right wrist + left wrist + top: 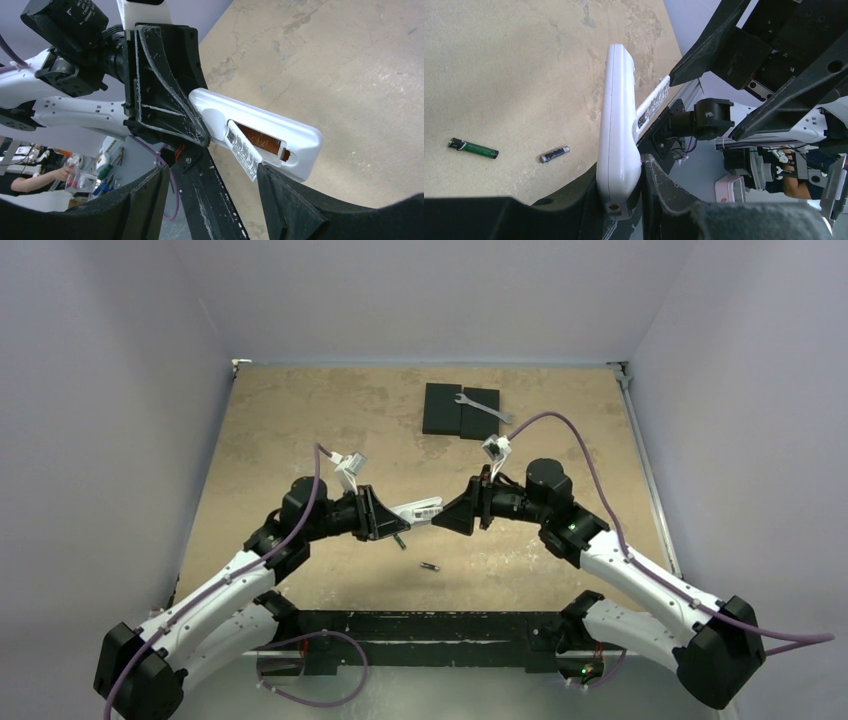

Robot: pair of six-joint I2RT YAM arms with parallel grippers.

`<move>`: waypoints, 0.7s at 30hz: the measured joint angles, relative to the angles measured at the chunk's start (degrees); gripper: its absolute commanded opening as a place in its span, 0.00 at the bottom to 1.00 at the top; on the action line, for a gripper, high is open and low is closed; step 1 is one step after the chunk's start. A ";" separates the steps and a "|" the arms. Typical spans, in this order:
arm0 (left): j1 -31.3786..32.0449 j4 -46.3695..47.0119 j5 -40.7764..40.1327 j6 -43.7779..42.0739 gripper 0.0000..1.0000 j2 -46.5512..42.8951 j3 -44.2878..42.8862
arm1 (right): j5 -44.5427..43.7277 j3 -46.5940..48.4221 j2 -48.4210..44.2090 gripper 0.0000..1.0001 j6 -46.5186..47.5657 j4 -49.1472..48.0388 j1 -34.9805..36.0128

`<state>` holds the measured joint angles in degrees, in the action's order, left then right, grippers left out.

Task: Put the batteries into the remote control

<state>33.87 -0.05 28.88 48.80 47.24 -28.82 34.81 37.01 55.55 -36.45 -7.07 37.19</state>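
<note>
My left gripper [393, 516] [619, 187] is shut on one end of the white remote control [417, 509] [616, 120], holding it above the table. The remote [272, 131] shows its back, with the battery recess [260, 141] uncovered and nothing in it. Its labelled cover [243, 150] hangs open from the recess. My right gripper [448, 517] [212, 170] is open, facing the remote's free end, and one fingertip [265, 172] touches the cover's edge. Two batteries lie on the table: a green one [473, 148] [400, 539] and a dark one with metallic ends [554, 154] [430, 566].
Two black flat blocks [460, 410] lie at the back of the table with a silver wrench [483, 408] across them. The black mounting bar [420, 625] of the arm bases runs along the near edge. Grey walls close in three sides.
</note>
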 measured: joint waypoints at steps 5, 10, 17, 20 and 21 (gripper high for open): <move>0.02 0.17 -0.74 -0.31 0.00 1.75 0.00 | -1.40 -0.68 1.05 0.73 0.35 -0.28 0.04; 0.02 0.70 -1.27 -0.42 0.00 3.96 0.00 | -3.28 -2.14 2.56 0.73 0.57 -0.28 0.31; 0.07 0.98 -2.69 -0.61 0.00 7.08 0.00 | -5.38 -4.42 5.49 0.73 0.66 -1.99 0.35; 0.07 1.25 -3.43 -1.03 0.00 8.83 0.00 | -5.92 -5.31 7.02 0.73 0.66 -2.89 0.35; 0.07 1.29 -3.67 -1.36 0.00 9.68 0.02 | -6.32 -5.62 7.56 0.73 0.63 -3.32 0.37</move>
<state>33.93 1.23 25.21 47.44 56.93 -28.80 28.49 31.40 63.11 -35.81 -10.39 37.56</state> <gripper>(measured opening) 0.262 0.725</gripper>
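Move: The remote's battery cover, already tipped out of the compartment, lies about 5 cm to the left hand's right, 2 cm ahead and roughly 2 cm above it. From the right hand it is some 3 cm ahead and 4 cm left, a couple of centimetres lower. On the table, about 18 cm below the left hand, the green battery is 3 cm ahead and 1 cm left, the silver one 3 cm back and 6 cm right. The battery cover keeps its outer end against the forward fingertip of the wide-open right gripper, which sinks about 8 cm, with a slight forward drift and a tilt of some 10 degrees. The left hand, still gripping the remote, lowers it too, but only about 5 cm and about 2 cm forward, so the right fingertip draws downward relative to the remote. ##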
